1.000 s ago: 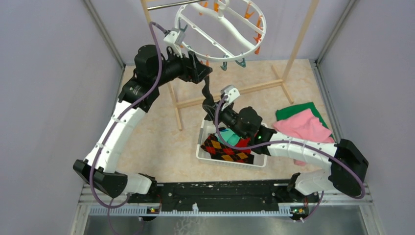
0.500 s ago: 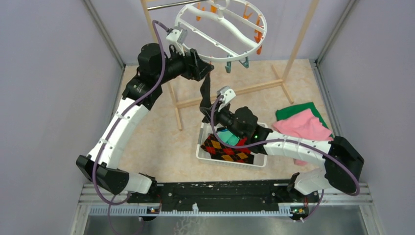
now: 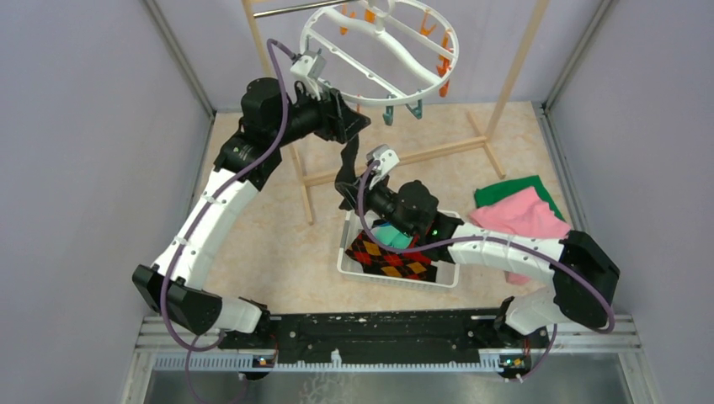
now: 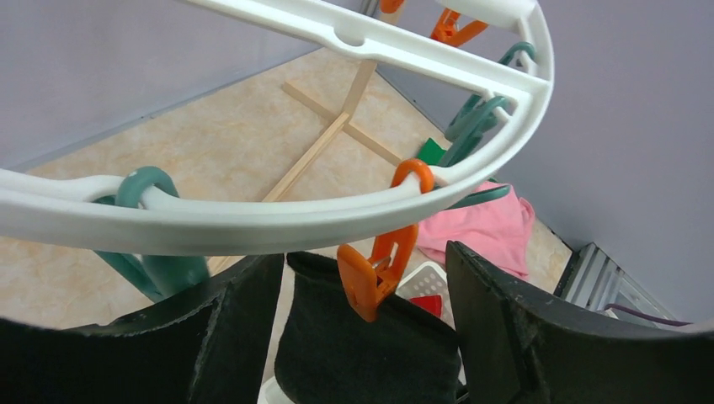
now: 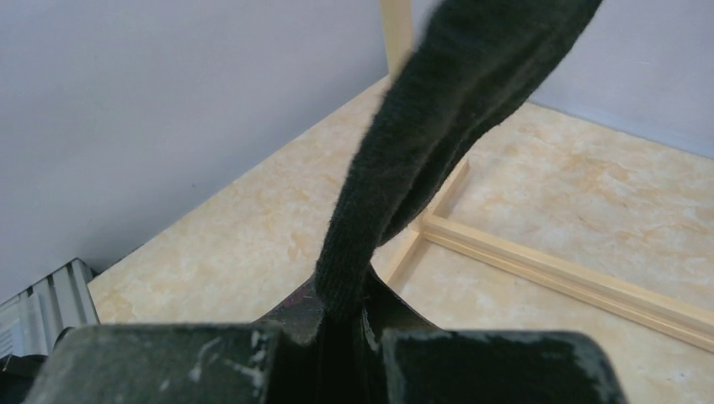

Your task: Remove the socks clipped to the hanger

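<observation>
The white ring hanger [image 3: 402, 57] hangs at the top, with orange and teal clips along its rim [image 4: 253, 223]. One orange clip [image 4: 379, 269] pinches the top edge of a black sock [image 4: 362, 345]. My left gripper [image 4: 366, 324] is open, with one finger on each side of that clip and not touching it. The black sock [image 3: 347, 164] hangs down to my right gripper [image 3: 343, 195], which is shut on its lower end [image 5: 345, 324]. An argyle sock [image 3: 387, 259] and a teal sock [image 3: 389, 236] lie in the white basket [image 3: 347, 252].
The wooden rack's post [image 3: 515, 71] and floor bar [image 3: 421, 156] stand behind the basket. Folded pink cloth [image 3: 522, 215] and green cloth [image 3: 505, 192] lie right of the basket. Grey walls close in both sides.
My right gripper has moved left and away with the sock's lower end, pulling the sock taut. The hanger has swung slightly. My left gripper has stayed about where it was and narrowed a little.
</observation>
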Motion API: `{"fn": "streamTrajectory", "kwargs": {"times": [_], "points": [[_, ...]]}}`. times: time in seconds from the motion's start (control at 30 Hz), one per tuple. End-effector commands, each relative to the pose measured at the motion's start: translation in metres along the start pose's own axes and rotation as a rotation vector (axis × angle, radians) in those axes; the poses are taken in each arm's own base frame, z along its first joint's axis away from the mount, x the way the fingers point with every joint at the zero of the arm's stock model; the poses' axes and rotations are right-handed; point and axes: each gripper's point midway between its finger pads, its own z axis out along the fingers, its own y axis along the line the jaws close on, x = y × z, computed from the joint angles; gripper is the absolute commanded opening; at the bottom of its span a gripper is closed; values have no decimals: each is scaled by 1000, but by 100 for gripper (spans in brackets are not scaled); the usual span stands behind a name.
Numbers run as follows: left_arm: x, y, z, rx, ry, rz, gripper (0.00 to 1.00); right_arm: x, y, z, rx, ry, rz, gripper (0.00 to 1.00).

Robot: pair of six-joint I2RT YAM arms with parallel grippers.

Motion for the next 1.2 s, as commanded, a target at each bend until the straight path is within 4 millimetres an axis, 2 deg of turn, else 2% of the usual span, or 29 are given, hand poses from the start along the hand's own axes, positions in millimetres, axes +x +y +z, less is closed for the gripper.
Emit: {"fn": "streamTrajectory", "kwargs": {"times": [0.0, 0.17, 0.3, 0.63, 0.9, 0.93, 1.03, 1.07, 1.17], "points": [[-25, -3, -6, -20, -78, 51, 76, -29, 19, 8, -49, -82, 28, 0], [-32, -1, -1, -21, -90, 56, 73, -26, 24, 8, -58, -74, 34, 0], [-35, -1, -1, -27, -100, 67, 67, -26, 26, 8, -65, -71, 37, 0], [-39, 0, -1, -34, -112, 79, 37, -20, 29, 9, -78, -58, 48, 0], [-44, 2, 2, -46, -121, 74, 29, -16, 32, 10, -92, -44, 53, 0], [-44, 2, 2, -45, -121, 74, 25, -15, 32, 9, -93, -42, 54, 0], [-46, 2, 3, -43, -126, 75, 4, -13, 32, 9, -92, -32, 55, 0], [-46, 1, 3, -38, -125, 75, 0, -12, 32, 7, -91, -27, 54, 0], [-45, -4, 1, -10, -125, 80, 0, -6, 25, 0, -65, -15, 50, 0]]}}
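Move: The orange clip holding the dark sock sits almost between the left fingertips, about 1 cm ahead, 2 cm right and 1 cm above the left hand. The sock's middle is some 3 cm back, 1 cm right and 7 cm below that hand; the nearest teal clip is about 2 cm ahead, 8 cm right and 1 cm up. From the right hand, already gripping the sock's lower part, the orange clip is roughly 9 cm ahead, 5 cm right and 14 cm up. The orange clip on the hanger's rim gets pinched by its handles: the left hand eases about 2 cm forward and up onto it, and its wide-open fingers close until they stop part-way on the clip. The sock below stays shut in the right fingers, which draw it gently about 2 cm left, back and slightly down. ##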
